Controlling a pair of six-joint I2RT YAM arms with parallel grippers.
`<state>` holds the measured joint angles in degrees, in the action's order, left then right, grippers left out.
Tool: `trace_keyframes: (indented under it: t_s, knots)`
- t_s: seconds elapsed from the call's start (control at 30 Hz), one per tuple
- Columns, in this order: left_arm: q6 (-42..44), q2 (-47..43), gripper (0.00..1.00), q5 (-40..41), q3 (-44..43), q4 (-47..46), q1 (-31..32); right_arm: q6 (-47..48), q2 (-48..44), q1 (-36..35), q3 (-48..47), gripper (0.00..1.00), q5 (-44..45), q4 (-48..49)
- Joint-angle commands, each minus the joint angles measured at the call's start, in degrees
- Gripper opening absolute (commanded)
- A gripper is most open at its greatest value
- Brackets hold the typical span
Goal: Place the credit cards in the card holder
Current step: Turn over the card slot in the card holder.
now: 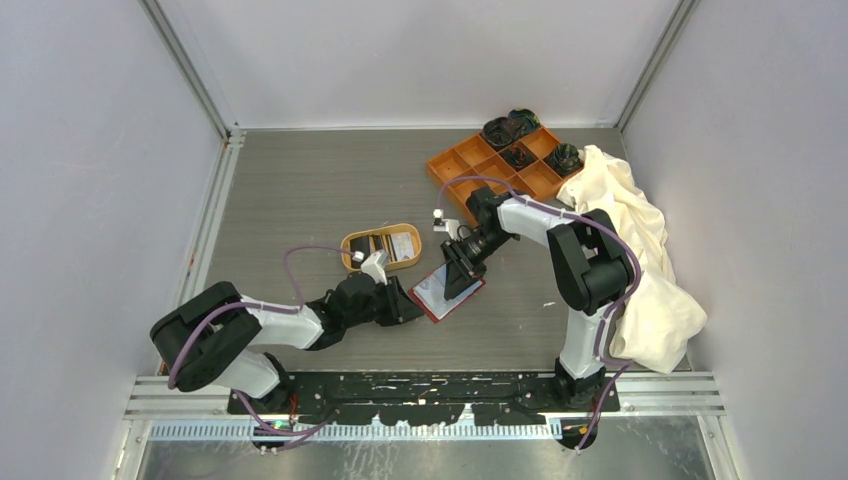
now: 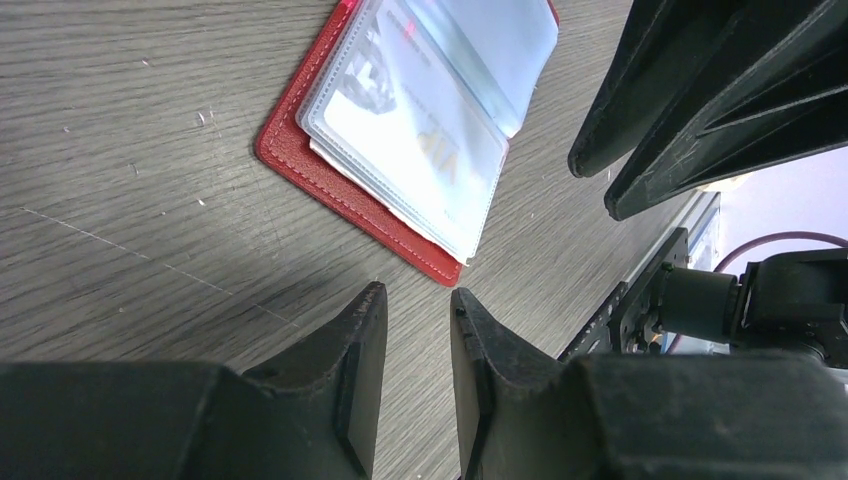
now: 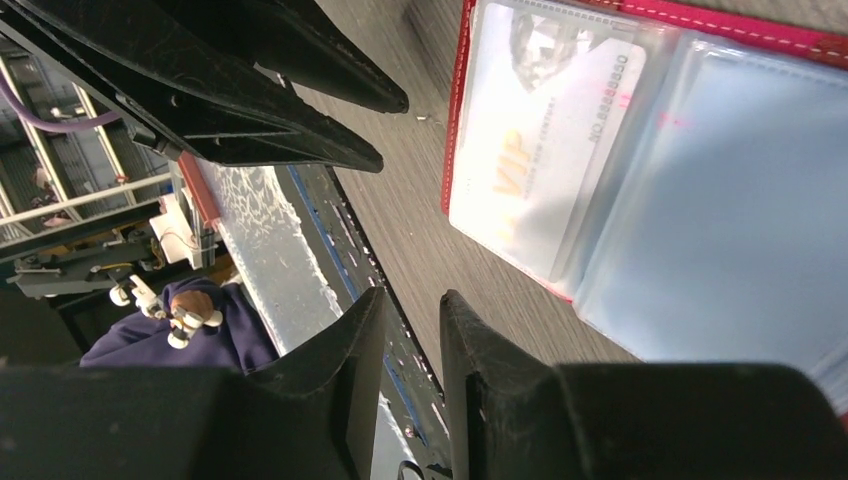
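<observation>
The red card holder [image 1: 445,293] lies open on the table, clear sleeves up. A white credit card [image 2: 410,140] printed "VIP" sits inside one sleeve [image 3: 540,170]. More credit cards [image 1: 378,245], black and white, lie in the oval tan dish [image 1: 400,262]. My left gripper [image 2: 418,300] hovers low just off the holder's near corner [image 2: 445,270], jaws a little apart with nothing between them. My right gripper [image 3: 412,300] is over the holder [image 3: 660,20] on the other side, jaws also slightly apart and empty. In the top view the left gripper is beside the holder and the right one over it.
An orange compartment tray [image 1: 470,160] with dark items stands at the back right. A cream cloth [image 1: 640,260] is heaped along the right side behind the right arm. The table's near edge and metal rail [image 1: 430,385] run in front of the holder.
</observation>
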<state>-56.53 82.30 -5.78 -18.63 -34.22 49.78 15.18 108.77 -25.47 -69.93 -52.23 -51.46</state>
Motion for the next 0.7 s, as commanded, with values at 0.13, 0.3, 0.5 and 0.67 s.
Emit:
trace_keyframes:
  t_s: [0.13,0.3,0.5,0.67]
  knots:
    - [1.7,-3.13,0.31,0.17,-0.53,-1.17,-0.6,2.77,-1.64,-0.28,-2.06,0.33,-1.9,-1.36]
    - [3.41,-6.86,0.31,0.47,-0.76,2.88,-1.46,4.14,-4.59,-0.56,-0.95,0.32,0.46,0.48]
    - [5.86,-12.82,0.31,0.66,-1.01,8.38,-3.62,7.88,-11.46,-2.83,4.39,0.3,5.32,7.62]
    - [7.01,-19.07,0.4,0.45,0.13,12.05,-6.6,16.26,-18.23,-5.27,8.91,0.3,9.39,11.98]
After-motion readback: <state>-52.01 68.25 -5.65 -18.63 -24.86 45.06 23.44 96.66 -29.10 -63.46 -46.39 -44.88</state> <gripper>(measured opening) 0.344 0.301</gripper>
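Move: The open card holder's middle lies about 7 cm ahead of the left hand, 5 cm to its right and 3 cm below; its nearest corner is just beyond the fingertips. From the right hand the holder's middle is some 4 cm ahead, 1 cm left and 4 cm down. The oval card box stands about 17 cm ahead of the left hand and 8 cm to its left. The compartment tray is roughly 29 cm ahead of the right hand, 12 cm to its right. After a brief pause, the empty left hand climbs about 4 cm away from the card holder's near corner, drifting left and a little forward, with its fingers staying partly open and tipping up slightly. The right hand, also empty, keeps almost its place beside the holder's base-side edge, then rises a little while its wrist turns some 20 degrees, so that the part-open fingers swing from pointing back and left to point more steeply down. ##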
